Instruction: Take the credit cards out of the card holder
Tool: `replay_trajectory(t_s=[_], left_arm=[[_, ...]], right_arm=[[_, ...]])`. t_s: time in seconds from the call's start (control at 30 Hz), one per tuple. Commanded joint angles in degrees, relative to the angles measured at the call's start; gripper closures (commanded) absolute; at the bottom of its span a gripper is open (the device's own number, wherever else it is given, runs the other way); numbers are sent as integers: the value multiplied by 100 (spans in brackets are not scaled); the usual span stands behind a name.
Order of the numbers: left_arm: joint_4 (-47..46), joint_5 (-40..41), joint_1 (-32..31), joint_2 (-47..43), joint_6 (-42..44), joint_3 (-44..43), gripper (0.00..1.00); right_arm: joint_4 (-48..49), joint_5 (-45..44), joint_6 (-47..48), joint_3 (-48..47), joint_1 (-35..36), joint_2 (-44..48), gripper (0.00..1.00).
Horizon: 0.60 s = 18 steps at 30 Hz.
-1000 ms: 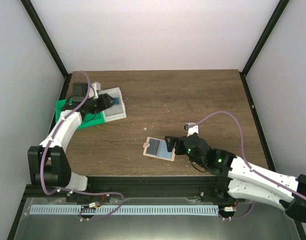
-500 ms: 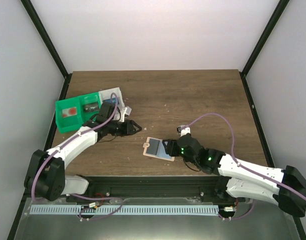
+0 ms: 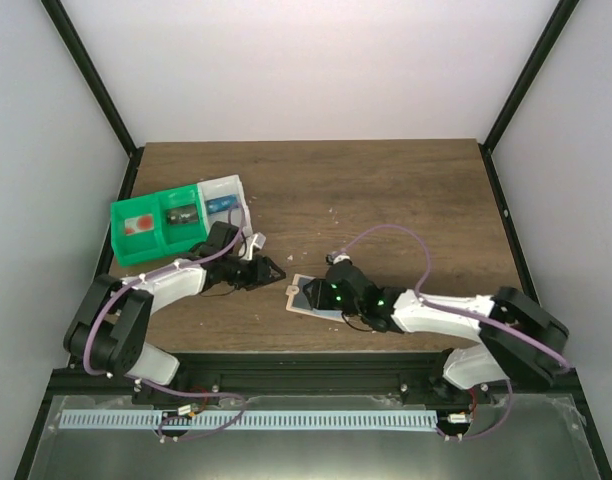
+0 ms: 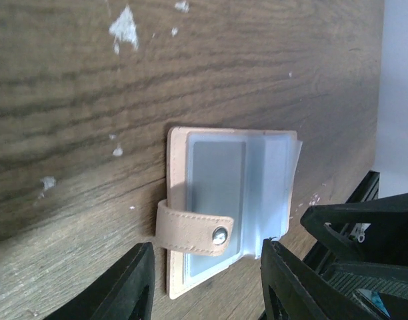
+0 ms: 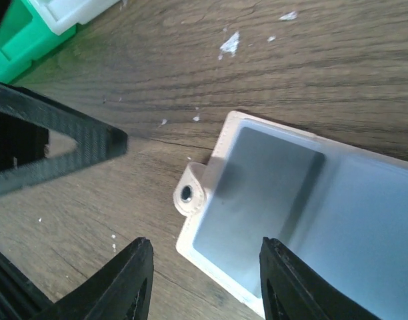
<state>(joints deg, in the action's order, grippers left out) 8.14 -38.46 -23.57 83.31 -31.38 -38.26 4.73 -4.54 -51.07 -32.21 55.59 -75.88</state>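
Observation:
The tan card holder (image 3: 299, 296) lies open on the wooden table near its front edge. Its clear pockets show a blue-grey panel (image 4: 217, 179), and its snap tab (image 4: 194, 230) is folded over the edge. My left gripper (image 3: 272, 269) is open just left of the holder, low over the table, with the tab end in front of its fingers (image 4: 124, 287). My right gripper (image 3: 319, 294) is open over the holder's left and middle part, and the holder's corner (image 5: 211, 247) lies below its spread fingers (image 5: 294, 280). Small dark (image 3: 181, 213) and bluish (image 3: 220, 204) credit cards lie in the bins.
A green bin (image 3: 136, 245) and a white bin (image 3: 236, 190) stand together at the table's left rear. The two grippers are close together; the left gripper's finger (image 5: 57, 147) shows in the right wrist view. White flecks dot the wood.
My left arm has swung from the bins down to the holder's left side and its jaws have narrowed. My right gripper has slid left over the holder and its jaws have also narrowed.

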Motion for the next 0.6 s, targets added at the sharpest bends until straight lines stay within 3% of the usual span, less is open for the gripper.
replay_trajectory(t_s=[0.0, 0.37, 0.57], left_arm=[[-648, -411, -15, 242, -207, 245, 54], [-809, -405, -16, 406, -299, 362, 57], [-870, -450, -16, 353, -355, 397, 53]], right_arm=[[283, 402, -87, -516, -73, -535, 55], [418, 1454, -121, -416, -749, -1200, 54], [-191, 1547, 242, -670, -785, -1609, 53]])
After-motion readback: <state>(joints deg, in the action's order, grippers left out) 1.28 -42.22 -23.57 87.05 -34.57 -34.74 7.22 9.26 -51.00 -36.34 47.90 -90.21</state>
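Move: Just ahead of the right hand, below it, lies the open card holder's dark pocket, its middle about 4 cm farther out, roughly 1 cm to the left and some 7 cm down; the strap sits about 3 cm left of that pocket, level with it, and the blue page's middle 7 cm to its right, 2 cm nearer. For the left hand the strap is about 2 cm back, 3 cm right and 5 cm below, the dark pocket about 3 cm back, 6 cm right and 6 cm below. Sinking towards the open card holder's dark pocket, the right hand comes down about 5 cm, fastest at the end, and edges about 2 cm forward; it slips left before easing partly back, while its part-open fingers tip some 12 degrees steeper. The left hand drops about 2 cm and back 1 cm towards the strap, mostly early, then hovers with its fingers still apart. ##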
